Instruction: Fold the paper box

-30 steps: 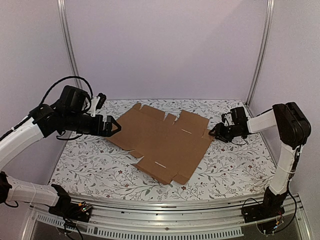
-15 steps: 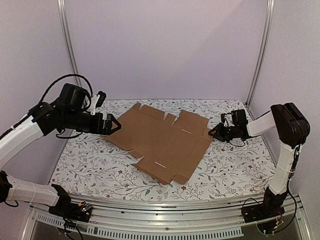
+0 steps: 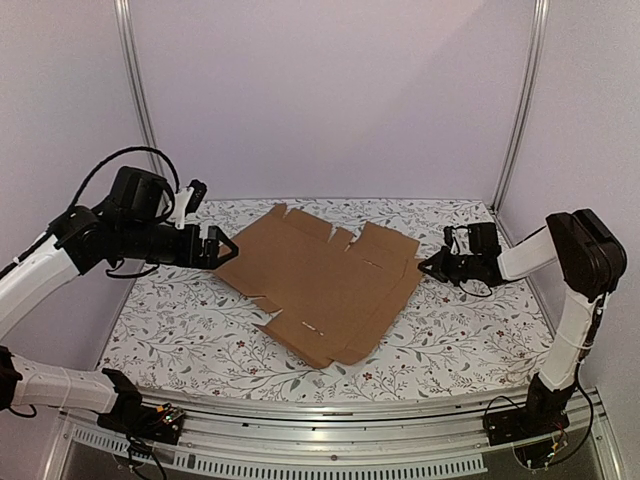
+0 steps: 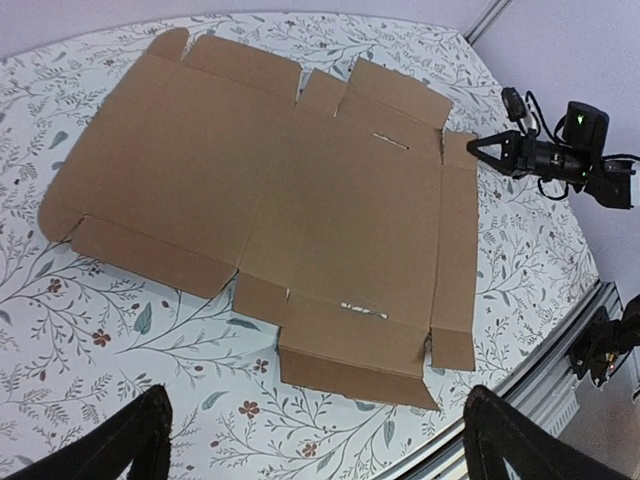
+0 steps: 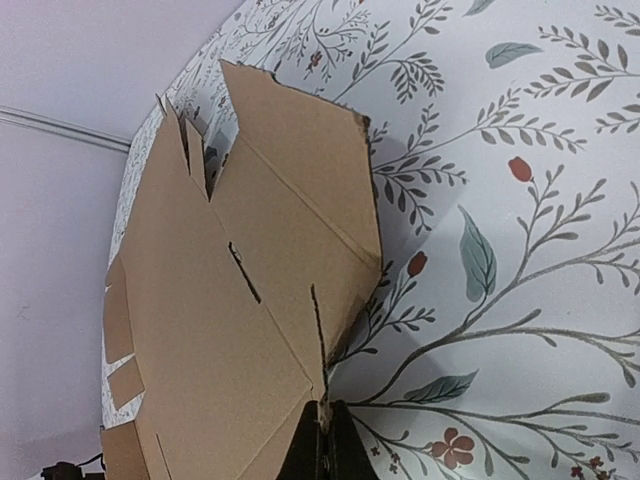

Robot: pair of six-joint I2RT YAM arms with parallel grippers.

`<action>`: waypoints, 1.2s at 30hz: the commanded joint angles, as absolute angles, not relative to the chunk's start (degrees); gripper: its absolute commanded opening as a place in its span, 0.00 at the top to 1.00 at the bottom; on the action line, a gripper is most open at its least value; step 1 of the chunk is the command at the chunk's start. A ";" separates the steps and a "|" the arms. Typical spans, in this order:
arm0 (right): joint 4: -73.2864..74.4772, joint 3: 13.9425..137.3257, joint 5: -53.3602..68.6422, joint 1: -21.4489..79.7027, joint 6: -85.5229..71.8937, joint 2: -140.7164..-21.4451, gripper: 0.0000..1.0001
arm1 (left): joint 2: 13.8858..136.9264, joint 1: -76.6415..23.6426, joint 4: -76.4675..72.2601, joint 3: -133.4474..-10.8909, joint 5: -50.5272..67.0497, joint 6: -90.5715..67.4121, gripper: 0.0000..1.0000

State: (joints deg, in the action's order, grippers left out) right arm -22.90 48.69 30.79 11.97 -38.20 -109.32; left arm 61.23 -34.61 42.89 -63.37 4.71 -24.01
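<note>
The paper box [image 3: 320,280] lies unfolded on the floral table, a flat brown cardboard sheet with flaps and slits. My right gripper [image 3: 424,266] is shut on the sheet's right edge. In the right wrist view, its black fingertips [image 5: 322,425] pinch a thin cardboard tab, and the paper box [image 5: 220,330] tilts up away from the cloth there. My left gripper [image 3: 228,252] hangs open at the sheet's left corner, with nothing between its fingers. The left wrist view looks down on the whole paper box [image 4: 300,190] from above, with the left gripper [image 4: 318,410] spread wide and the right gripper [image 4: 478,150] at the far edge.
The floral tablecloth [image 3: 180,320] covers the table. A metal rail [image 3: 330,415] runs along the near edge, and it also shows as the metal rail [image 4: 560,340] in the left wrist view. Two upright posts [image 3: 518,100] and pale walls close in the back and sides.
My right gripper has closed on the sheet's right edge, and that side has lifted slightly. The left gripper has risen a little and stays open.
</note>
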 commanded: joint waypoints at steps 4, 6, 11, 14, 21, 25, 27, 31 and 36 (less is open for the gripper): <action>-15.65 48.79 32.79 12.35 -35.69 -97.42 1.00 | 59.37 -35.33 45.50 -66.36 7.36 -22.31 0.01; -7.92 50.62 31.24 13.60 -31.37 -94.01 1.00 | 59.70 -35.33 46.64 -68.24 7.46 -21.33 0.00; 13.26 57.65 23.76 17.39 -20.56 -84.89 1.00 | 60.65 -35.33 48.05 -72.89 7.47 -18.98 0.01; 23.05 62.54 20.38 19.59 -15.61 -80.93 1.00 | 61.73 -35.33 47.91 -75.27 8.50 -17.91 0.00; 39.75 73.84 14.02 24.76 -5.15 -75.40 1.00 | 65.06 -36.16 46.20 -78.99 11.79 -17.01 0.00; 46.04 79.48 10.31 28.51 -1.35 -74.21 1.00 | 66.04 -38.23 45.65 -80.03 11.48 -16.92 0.01; 48.59 82.73 8.60 30.97 0.56 -74.09 1.00 | 66.30 -39.36 45.44 -80.52 10.93 -16.61 0.00; 51.97 87.39 6.17 36.90 5.89 -74.05 1.00 | 66.53 -41.59 45.57 -81.72 9.48 -15.56 0.01; 55.60 94.15 3.47 43.93 11.65 -74.67 1.00 | 67.39 -43.67 45.46 -84.37 8.69 -13.66 0.01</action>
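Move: The right hand already pinches the far right flap of the paper box, shut just above the table. The box's middle is roughly 23 cm to its left, 5 cm back and 3 cm lower. The far slot lies some 12 cm left and 1 cm ahead, the near slot about 25 cm left and 17 cm back. From the open left hand, the box's middle is about 13 cm ahead, 18 cm right and 24 cm below. Keeping its pinch on the far right flap, the right hand hoists it about 30 cm, fast at first, drawing back some 15 cm towards the bases and edging left, mostly late on. Its wrist tips the fingers up, drops its left side and swings counter-clockwise, each about 35 degrees. The left hand, wide open and touching nothing, rises roughly 10 cm, then drifts right while still climbing, turning slightly clockwise. ##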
